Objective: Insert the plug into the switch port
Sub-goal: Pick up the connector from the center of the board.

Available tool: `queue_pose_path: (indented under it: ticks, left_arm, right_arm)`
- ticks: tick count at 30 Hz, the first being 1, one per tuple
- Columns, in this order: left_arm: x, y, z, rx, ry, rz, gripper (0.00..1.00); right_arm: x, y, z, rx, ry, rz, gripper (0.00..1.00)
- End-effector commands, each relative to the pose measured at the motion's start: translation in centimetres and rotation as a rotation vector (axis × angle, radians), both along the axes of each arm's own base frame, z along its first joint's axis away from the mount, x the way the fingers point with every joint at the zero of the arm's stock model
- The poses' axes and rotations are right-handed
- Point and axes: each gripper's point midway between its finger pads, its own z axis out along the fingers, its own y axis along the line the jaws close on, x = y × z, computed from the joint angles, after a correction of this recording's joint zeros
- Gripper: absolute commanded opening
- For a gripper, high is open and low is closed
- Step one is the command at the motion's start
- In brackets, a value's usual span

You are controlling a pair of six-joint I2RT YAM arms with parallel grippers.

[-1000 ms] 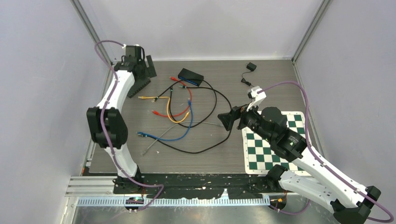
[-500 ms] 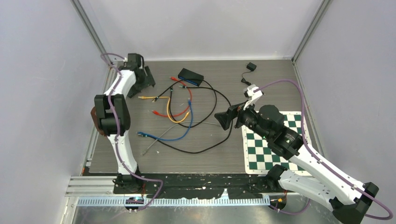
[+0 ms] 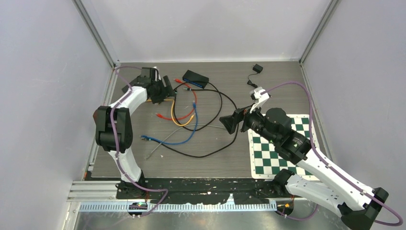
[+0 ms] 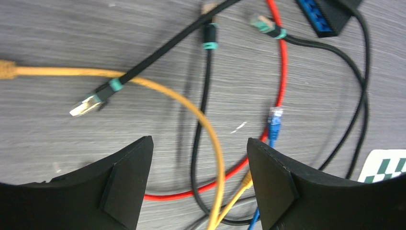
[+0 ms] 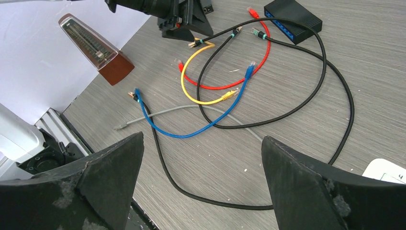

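Observation:
The black switch (image 3: 195,78) with blue ports (image 4: 325,17) lies at the back of the table. Several loose network cables spread in front of it. A black cable's silver plug (image 4: 86,104) with a teal band lies on the wood, crossing the yellow cable (image 4: 191,103). My left gripper (image 3: 166,89) hangs open just above these cables, nothing between its fingers (image 4: 129,167); the plug sits ahead and to the left of them. My right gripper (image 3: 230,123) stands wide open and empty over the table's middle (image 5: 201,143), with the switch (image 5: 292,14) far ahead of it.
A red cable (image 4: 282,72), a blue cable's plug (image 4: 274,117) and a grey cable (image 5: 163,112) lie tangled with a long black loop (image 3: 225,139). A brown metronome (image 5: 95,50) stands at the left wall. A checkered mat (image 3: 282,148) lies right; a small black adapter (image 3: 257,68) sits at the back.
My left arm has swung from the back left corner rightward and down over the cable ends, its jaws narrowing slightly. The right gripper shifted slightly left, still open.

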Motion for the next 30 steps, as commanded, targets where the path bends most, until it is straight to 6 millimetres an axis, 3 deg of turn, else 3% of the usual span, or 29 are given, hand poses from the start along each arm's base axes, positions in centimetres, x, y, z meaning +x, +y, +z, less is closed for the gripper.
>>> queue_pose_path:
  ticks: [1, 5, 7, 11, 12, 14, 17, 22, 26, 30]
  left_arm:
    - [1.9, -3.5, 1.4, -0.08, -0.105, -0.086, 0.74]
    - [2.0, -5.3, 0.0, -0.146, -0.062, -0.121, 0.67]
    - [1.7, -5.4, -0.4, -0.151, -0.045, -0.118, 0.58]
    - [1.1, -4.6, 0.9, -0.107, -0.053, -0.116, 0.46]
    - [0.9, -4.4, 1.4, -0.092, -0.052, -0.118, 0.41]
    - [0.5, -4.2, 2.3, -0.078, -0.061, -0.129, 0.19]
    - [0.0, -4.2, 3.9, -0.073, -0.088, -0.158, 0.0]
    - [-1.3, -4.0, 7.7, -0.044, -0.16, -0.176, 0.0]
    - [-3.2, -5.2, 11.5, -0.137, -0.224, -0.199, 0.0]
    - [-5.7, -6.2, 13.0, -0.224, -0.232, -0.236, 0.0]
  right_arm:
    - [-0.5, -0.3, 2.1, 0.066, -0.029, -0.008, 1.0]
    - [-0.7, -0.8, 2.0, 0.072, -0.025, -0.022, 1.0]
    - [-0.7, -1.1, 2.0, 0.076, -0.029, -0.033, 1.0]
    - [-0.6, -1.5, 2.3, 0.073, -0.037, -0.053, 1.0]
    - [-0.5, -1.6, 2.4, 0.069, -0.04, -0.058, 1.0]
    - [-0.3, -1.7, 2.8, 0.069, -0.045, -0.068, 1.0]
    - [-0.1, -1.6, 2.9, 0.07, -0.05, -0.073, 0.98]
    - [0.6, -1.4, 3.0, 0.05, -0.036, -0.094, 0.95]
    - [0.9, -1.3, 3.4, 0.079, -0.021, -0.108, 0.95]
    - [0.2, -0.3, 4.8, 0.142, -0.055, -0.044, 0.95]
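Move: Yellow cable: the stretch to be gripped, just below its bend, lies about 3 cm to the left hand's right, roughly level fore and aft and some 3 cm below. A black plug crossing the cable is about 5 cm ahead and 6 cm left; a second black plug stands 11 cm ahead, 2 cm right; the blue plug is 4 cm ahead, 11 cm right. From the right hand that yellow stretch is some 22 cm ahead, 25 cm left and 22 cm below. The left fingers shut from wide open on the yellow cable and pinch it near its bend, after sweeping about 4.5 cm right and dipping 2 to 3 cm to reach it. Keeping hold, the hand then climbs some 13 cm, drawing back about 3 cm as the fingers tilt up a little and the wrist ends turned slightly clockwise. ##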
